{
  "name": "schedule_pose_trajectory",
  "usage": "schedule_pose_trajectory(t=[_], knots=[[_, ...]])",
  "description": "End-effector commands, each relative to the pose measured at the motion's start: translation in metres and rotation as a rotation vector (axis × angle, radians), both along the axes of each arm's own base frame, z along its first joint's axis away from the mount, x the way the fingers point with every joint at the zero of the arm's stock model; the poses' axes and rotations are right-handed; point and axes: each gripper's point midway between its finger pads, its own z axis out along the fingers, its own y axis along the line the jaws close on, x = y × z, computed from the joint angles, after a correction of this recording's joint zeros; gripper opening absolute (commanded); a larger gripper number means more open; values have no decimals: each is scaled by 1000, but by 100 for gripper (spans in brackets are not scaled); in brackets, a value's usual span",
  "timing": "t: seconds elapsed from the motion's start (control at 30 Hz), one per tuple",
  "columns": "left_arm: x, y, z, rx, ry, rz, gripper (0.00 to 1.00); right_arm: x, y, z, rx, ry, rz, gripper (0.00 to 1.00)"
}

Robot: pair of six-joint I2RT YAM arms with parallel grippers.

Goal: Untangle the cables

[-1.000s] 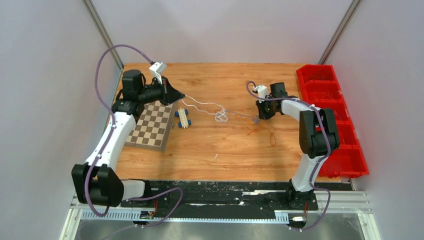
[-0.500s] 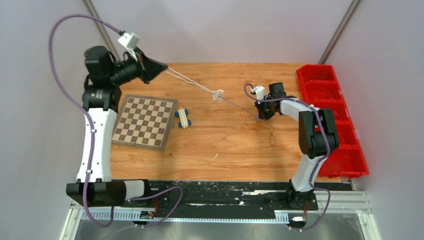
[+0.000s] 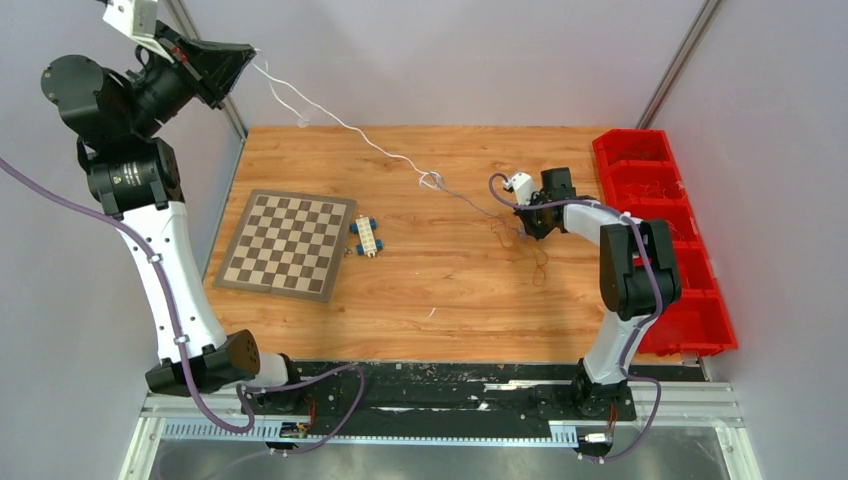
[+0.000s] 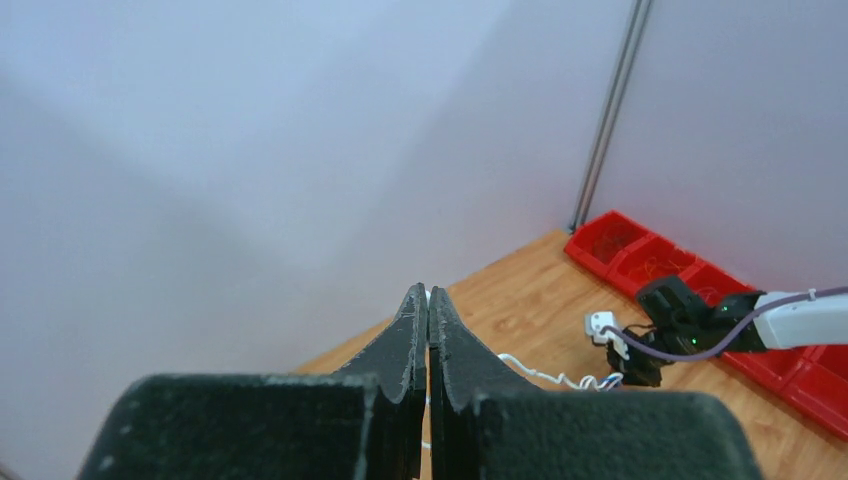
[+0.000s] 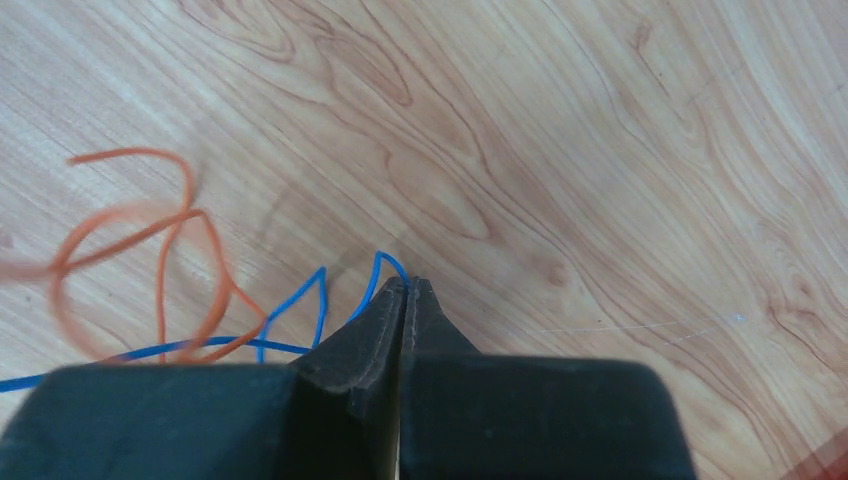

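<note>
The cables are thin strands joined in a small knot [image 3: 432,181] above the wooden table. A white strand [image 3: 330,117] climbs from the knot to my left gripper [image 3: 252,52], which is raised high at the back left and shut on it partway along. The left wrist view shows a white speck pinched at the tips of the left gripper [image 4: 428,292] and the white strand [image 4: 545,377] below. A dark bluish strand [image 3: 478,207] runs from the knot to my right gripper [image 3: 523,228], low over the table. That right gripper [image 5: 406,284] is shut on a blue strand [image 5: 318,300]. An orange strand [image 5: 165,262] loops beside it.
A checkerboard [image 3: 288,245] lies at the left of the table with a small white and blue block [image 3: 366,238] beside it. Red bins [image 3: 660,225] line the right edge. Metal frame posts [image 3: 205,70] stand at the back corners against grey walls.
My left arm has swung up and to the back left with the white strand, lifting the knot off the table and towards the back. The right gripper has barely moved.
</note>
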Motion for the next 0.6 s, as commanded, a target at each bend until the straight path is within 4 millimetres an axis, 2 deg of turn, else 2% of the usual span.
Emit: schedule_pose_trajectory(t=[0.0,0.1,0.13,0.27,0.47,0.57], knots=[[-11,12,46,-14,-131,43,0,-29,-26,-28,-108,101,-17,0],[-15,30,72,-94,-160,77,0,-35,-32,-33,-132,106,-8,0],[-8,46,77,-111,-174,115,0,-35,-34,-34,-138,104,-9,0],[-7,73,98,-165,-206,174,0,-39,-44,-38,-154,104,-15,0],[-10,89,115,-163,-274,245,0,-40,-51,-40,-162,104,-17,0],[-8,82,105,-189,-228,174,0,-38,-43,-32,-123,95,-7,0]])
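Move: The left gripper holds the white cable high up. The loop where the white cable still meets the blue one hangs about 28 cm to that hand's right, some 8 cm ahead and 40 cm below. The chessboard is about 11 cm left, 6 cm ahead and 58 cm down, the toy car 9 cm right, 8 cm ahead and 56 cm down. From the right gripper, pinching the blue cable at the table, the loop lies roughly 22 cm left, level fore and aft, 17 cm up; the orange cable lies 4 cm left and 3 cm back. Both grippers keep their shut pinch and draw apart: the left pulls the white cable up and to the left, about 9 cm each way, away from the loop, its fingers tipping up and swinging counter-clockwise some 10 to 15 degrees. The right hand, still holding the blue cable low at the table, slides about 3 cm to the right. ##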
